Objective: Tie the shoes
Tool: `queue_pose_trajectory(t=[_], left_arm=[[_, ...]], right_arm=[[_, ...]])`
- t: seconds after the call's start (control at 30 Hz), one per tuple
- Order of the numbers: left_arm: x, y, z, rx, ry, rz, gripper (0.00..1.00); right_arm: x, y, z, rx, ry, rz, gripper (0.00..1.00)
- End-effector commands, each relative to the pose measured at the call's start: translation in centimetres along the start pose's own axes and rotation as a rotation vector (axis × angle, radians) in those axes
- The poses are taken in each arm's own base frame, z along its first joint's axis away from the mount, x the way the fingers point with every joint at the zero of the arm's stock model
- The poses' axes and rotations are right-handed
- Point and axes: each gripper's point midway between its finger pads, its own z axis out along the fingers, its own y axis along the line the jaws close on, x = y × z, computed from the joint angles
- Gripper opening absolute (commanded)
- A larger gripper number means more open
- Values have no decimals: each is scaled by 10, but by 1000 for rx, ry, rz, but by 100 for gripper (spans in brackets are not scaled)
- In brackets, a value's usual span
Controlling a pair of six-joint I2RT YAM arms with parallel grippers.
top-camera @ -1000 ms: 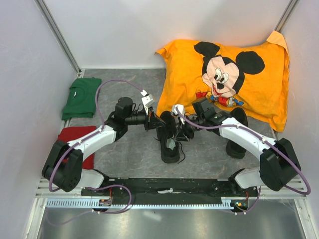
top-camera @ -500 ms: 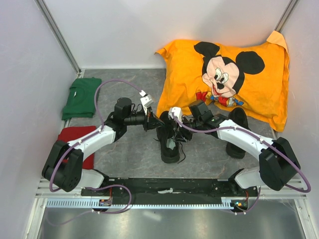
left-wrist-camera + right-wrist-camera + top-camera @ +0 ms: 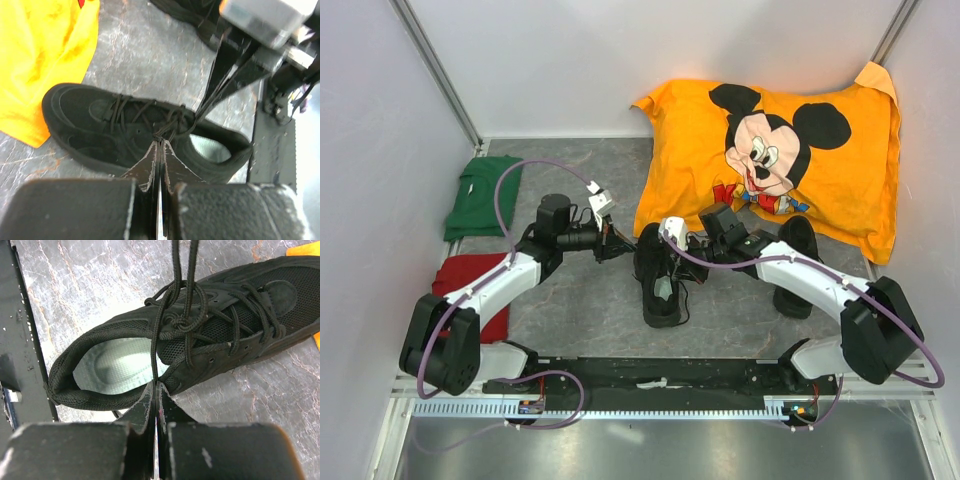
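Note:
One black shoe (image 3: 658,280) lies mid-table, toe pointing away, with its pale insole (image 3: 116,365) showing. My left gripper (image 3: 621,244) is just left of it, shut on a black lace (image 3: 158,136) pinched at the fingertips (image 3: 150,160). On the shoe's right side my right gripper (image 3: 686,258) is shut on another lace strand (image 3: 156,355) that rises from the loose knot (image 3: 182,322) over the tongue. Two taut strands (image 3: 182,265) run from that knot toward the left gripper. The second shoe (image 3: 798,268) stands to the right, partly hidden under the right arm.
An orange Mickey Mouse cloth (image 3: 790,150) fills the back right, close behind both shoes. A folded green cloth (image 3: 483,197) and a red cloth (image 3: 470,275) lie at the left, the red one under the left arm. A black rail (image 3: 660,378) runs along the near edge.
My left gripper has drawn back to the left with its lace, pulling the strands taut. My right gripper moved toward the shoe's opening and shut on a lace strand.

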Motion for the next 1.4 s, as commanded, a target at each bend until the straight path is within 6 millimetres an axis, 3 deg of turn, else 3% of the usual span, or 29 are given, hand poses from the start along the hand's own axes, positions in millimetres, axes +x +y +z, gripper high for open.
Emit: queue_pose_trajectory(t=[0.0,0.2,0.33,0.63,0.7,0.73,0.83,0.97,1.03,1.1,1.37], left_arm=[[9,-1,-6,30,43,127,2],[38,16,-2,-7,130,103,2],[44,23,3,-14,149,68,2],[33,23,13,31,109,44,2],[29,19,12,37,97,53,9],[28,19,10,32,92,56,22],[18,14,0,1,59,85,45],[0,4,-17,-51,-5,170,60],[-12,-6,-23,-48,-62,245,76],[-11,-17,-21,-19,-83,284,89],[-12,-32,13,-38,-163,397,87]], right_arm=[[10,-4,-8,59,38,6,0],[-8,-14,-23,106,-7,25,0],[-20,-12,-30,102,-46,37,0],[-59,-1,-31,22,-158,118,0],[-60,-1,-29,16,-157,135,0],[-60,-1,-30,18,-158,135,0],[-59,-1,-30,18,-156,142,0],[-60,2,-29,1,-160,154,0],[-62,3,-29,-7,-164,169,0],[-62,3,-27,-15,-164,181,0],[-72,7,-27,-34,-193,257,0]])
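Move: The lace knot on the black shoe lies about 7 cm to the right of the left hand, 3 cm back and some 9 cm below it; the shoe opening is roughly 8 cm farther back than the knot. From the right hand, which also has lace in its tips, the knot is about 4 cm left, 2 cm ahead and 3 cm below, and the shoe opening lies 6 cm back, 4 cm left and 6 cm below. The lace still pinched by the left fingers is carried down about 6.5 cm beside the shoe, then let go as those fingers spread wide; the left hand climbs back up some 8 cm, drifting back and finally dipping a little. Meanwhile the right hand keeps its pinch on its lace, drawing it slightly right, then up about 4.5 cm while easing back left and tilting. ##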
